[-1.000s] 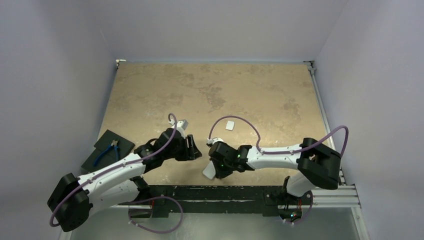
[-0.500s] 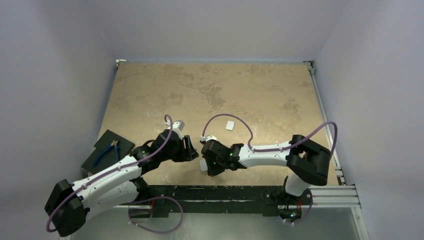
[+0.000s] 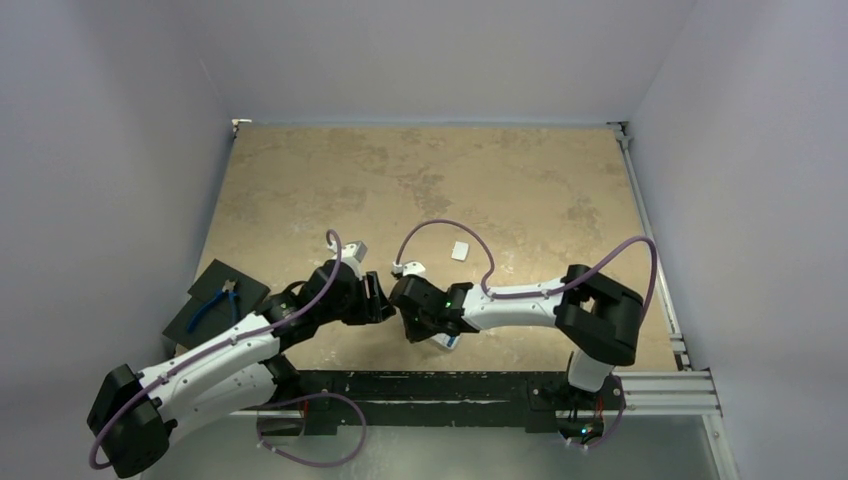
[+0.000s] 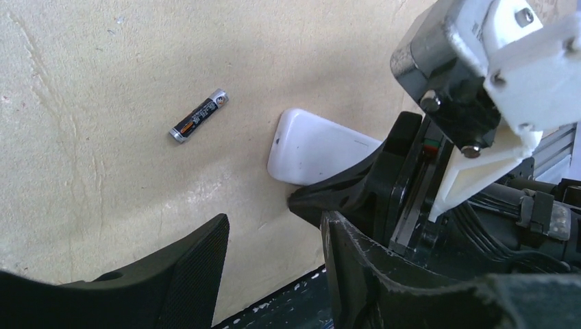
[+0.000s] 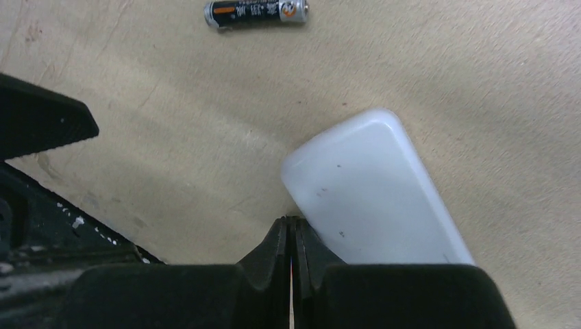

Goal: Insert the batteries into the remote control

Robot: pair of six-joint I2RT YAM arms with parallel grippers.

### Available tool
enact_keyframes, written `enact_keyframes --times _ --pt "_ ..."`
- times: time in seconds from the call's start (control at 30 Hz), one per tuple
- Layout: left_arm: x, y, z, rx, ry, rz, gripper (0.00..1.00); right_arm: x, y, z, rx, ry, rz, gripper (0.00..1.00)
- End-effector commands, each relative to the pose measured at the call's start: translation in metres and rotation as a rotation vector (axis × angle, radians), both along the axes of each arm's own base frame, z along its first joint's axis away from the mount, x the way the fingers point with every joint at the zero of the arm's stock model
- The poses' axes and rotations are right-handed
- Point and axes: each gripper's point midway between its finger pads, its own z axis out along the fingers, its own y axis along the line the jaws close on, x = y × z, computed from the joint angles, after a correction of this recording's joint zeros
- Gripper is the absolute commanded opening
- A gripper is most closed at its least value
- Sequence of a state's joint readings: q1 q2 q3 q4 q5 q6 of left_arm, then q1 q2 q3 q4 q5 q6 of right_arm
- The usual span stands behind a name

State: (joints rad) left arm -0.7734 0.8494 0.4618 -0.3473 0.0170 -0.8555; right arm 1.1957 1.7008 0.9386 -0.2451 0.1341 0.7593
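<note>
The remote control [image 5: 373, 192] lies on the table showing a plain white face; in the left wrist view the remote control [image 4: 312, 149] sits just beyond my fingers. My right gripper [image 5: 291, 223] is shut with nothing in it, its tips pressed against the remote's near corner. In the top view only a sliver of the remote control [image 3: 447, 341] shows under that right gripper [image 3: 408, 325]. One dark battery [image 4: 199, 116] lies loose on the table, the same battery [image 5: 257, 11] a little past the remote's end. My left gripper [image 4: 274, 253] hangs open over bare table, close beside the right one. A blue battery is not visible.
A small white square piece [image 3: 459, 251] lies behind the grippers. Blue-handled pliers [image 3: 212, 305] rest on a black mat [image 3: 238, 283] at the left. The black front rail [image 3: 450, 385] runs just below both grippers.
My right gripper has swung left toward the left one, staying shut, and the remote now lies mostly under it. The left gripper shifted slightly left and stayed open.
</note>
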Motion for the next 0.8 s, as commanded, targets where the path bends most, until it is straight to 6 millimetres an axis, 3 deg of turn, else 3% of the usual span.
enact_keyframes --times 0.0,0.43,0.77 --pt "0.005 -0.004 0.016 -0.035 -0.022 0.016 0.52 0.027 -0.008 0.000 -0.063 -0.088 -0.075 0.07" --pt "0.001 -0.013 0.013 -0.062 0.004 -0.020 0.52 0.071 -0.036 0.006 -0.084 -0.141 -0.179 0.07" --pt "-0.005 -0.020 0.002 -0.078 0.054 -0.048 0.53 0.080 -0.059 0.009 -0.093 -0.158 -0.229 0.07"
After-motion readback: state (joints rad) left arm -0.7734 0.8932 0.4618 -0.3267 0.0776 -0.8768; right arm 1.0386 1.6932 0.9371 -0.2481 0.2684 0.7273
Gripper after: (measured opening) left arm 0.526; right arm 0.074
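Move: The remote control's middle lies about 5 cm right of the right hand and 1 cm ahead, at fingertip height; its left end is just ahead of the fingertips. The black battery is some 8 cm ahead and 7 cm left, the battery cover roughly 23 cm ahead and 13 cm right. From the left hand, the remote is about 10 cm right, 4 cm back and 7 cm below. The shut right fingers sweep 7.5 cm forward, then also 4 cm right, pushing the remote's left end around clockwise. ##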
